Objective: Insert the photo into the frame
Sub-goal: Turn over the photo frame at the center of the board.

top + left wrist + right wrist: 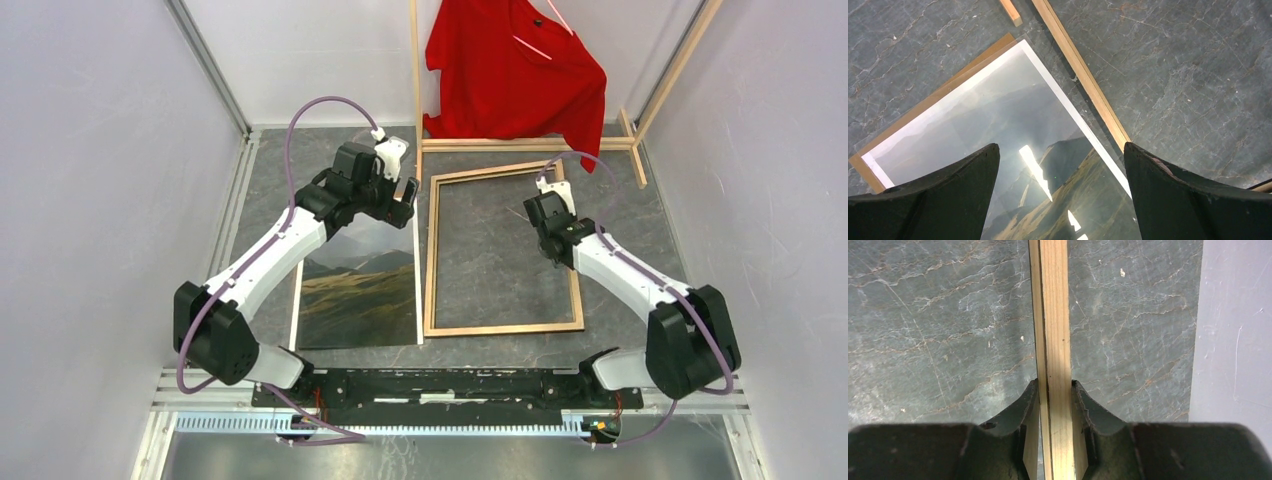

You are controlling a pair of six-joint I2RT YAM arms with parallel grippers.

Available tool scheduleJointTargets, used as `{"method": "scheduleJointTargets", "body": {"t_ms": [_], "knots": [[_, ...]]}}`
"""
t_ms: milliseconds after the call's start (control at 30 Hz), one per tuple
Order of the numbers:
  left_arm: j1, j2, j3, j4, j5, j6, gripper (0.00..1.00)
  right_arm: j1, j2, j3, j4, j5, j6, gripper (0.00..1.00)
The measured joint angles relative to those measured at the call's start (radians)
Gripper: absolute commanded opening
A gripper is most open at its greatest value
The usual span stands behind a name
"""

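Note:
The photo (pixel 360 290), a mountain print with a white border, lies face up on the grey table left of the frame (pixel 432 250). The frame is tilted, its right side raised, with its light wood side up. My left gripper (pixel 400 195) hangs open above the photo's far end. In the left wrist view the glossy photo (pixel 1013 125) shows between its wide-apart fingers, with the frame's left rail (pixel 1083 80) beside it. My right gripper (pixel 550 212) is at the frame's right rail, about halfway along. In the right wrist view both of its fingers press the wooden rail (pixel 1055 315), so the right gripper (pixel 1054 390) is shut on it.
A thin brown backing board (pixel 928 102) peeks out from under the photo's far-left edge. A wooden clothes rack (pixel 520 143) with a red shirt (pixel 515 70) stands at the back, its foot (pixel 1011 11) near the frame's far corner. White walls enclose the table on both sides.

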Motion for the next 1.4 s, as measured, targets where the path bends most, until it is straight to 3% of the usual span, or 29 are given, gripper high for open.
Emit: {"method": "scheduleJointTargets", "body": {"t_ms": [500,600,667,700,800,1000,1133,1267,1400], "knots": [[0.000,-0.034,-0.031,-0.031,0.002,0.045,1.00,0.000,0.205,-0.051,0.174,0.039,-0.046,0.20],[0.000,-0.040,-0.031,-0.035,0.002,0.052,1.00,0.000,0.239,-0.051,0.195,0.049,-0.053,0.28],[0.000,-0.040,-0.031,-0.039,0.001,0.054,1.00,-0.001,0.262,-0.051,0.204,0.055,-0.054,0.60],[0.000,-0.040,-0.031,-0.047,0.001,0.059,1.00,-0.002,0.275,-0.049,0.207,0.058,-0.056,0.69],[0.000,-0.040,-0.031,-0.054,0.002,0.062,1.00,-0.004,0.304,-0.038,0.195,0.103,-0.075,0.81],[0.019,-0.040,-0.031,-0.084,0.006,0.067,1.00,-0.021,0.293,-0.016,0.161,0.121,-0.071,0.83],[0.092,-0.040,-0.030,-0.103,0.031,0.077,1.00,-0.010,0.229,0.019,0.138,0.038,-0.038,0.86],[0.231,-0.039,-0.026,-0.108,0.066,0.080,1.00,0.103,0.176,0.097,0.157,-0.071,0.017,0.86],[0.377,-0.038,-0.025,-0.121,0.086,0.091,1.00,0.268,0.224,0.206,0.225,-0.197,0.075,0.86]]}}
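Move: The frame's right bar is in the right gripper's fingers. Its landing spot on the board is about 8 cm below that hand and 2 cm ahead. The frame's left bar lies some 27 cm to the left, about 4 cm farther out and 8 cm lower. The photo's middle is around 41 cm left, 1 cm ahead and 9 cm lower. From the left gripper, the landing spot is about 31 cm right, 3 cm back and 18 cm down. Lower the right gripper about 7 cm, easing slightly forward and tipping the fingers down while keeping the pinch on the frame's right bar; at the bottom, open wide and let go. Then lift clear and sweep about 19 cm left over the frame's opening, turning counter-clockwise. Meanwhile draw the open, empty left gripper slightly back, then swing it left over the photo. ##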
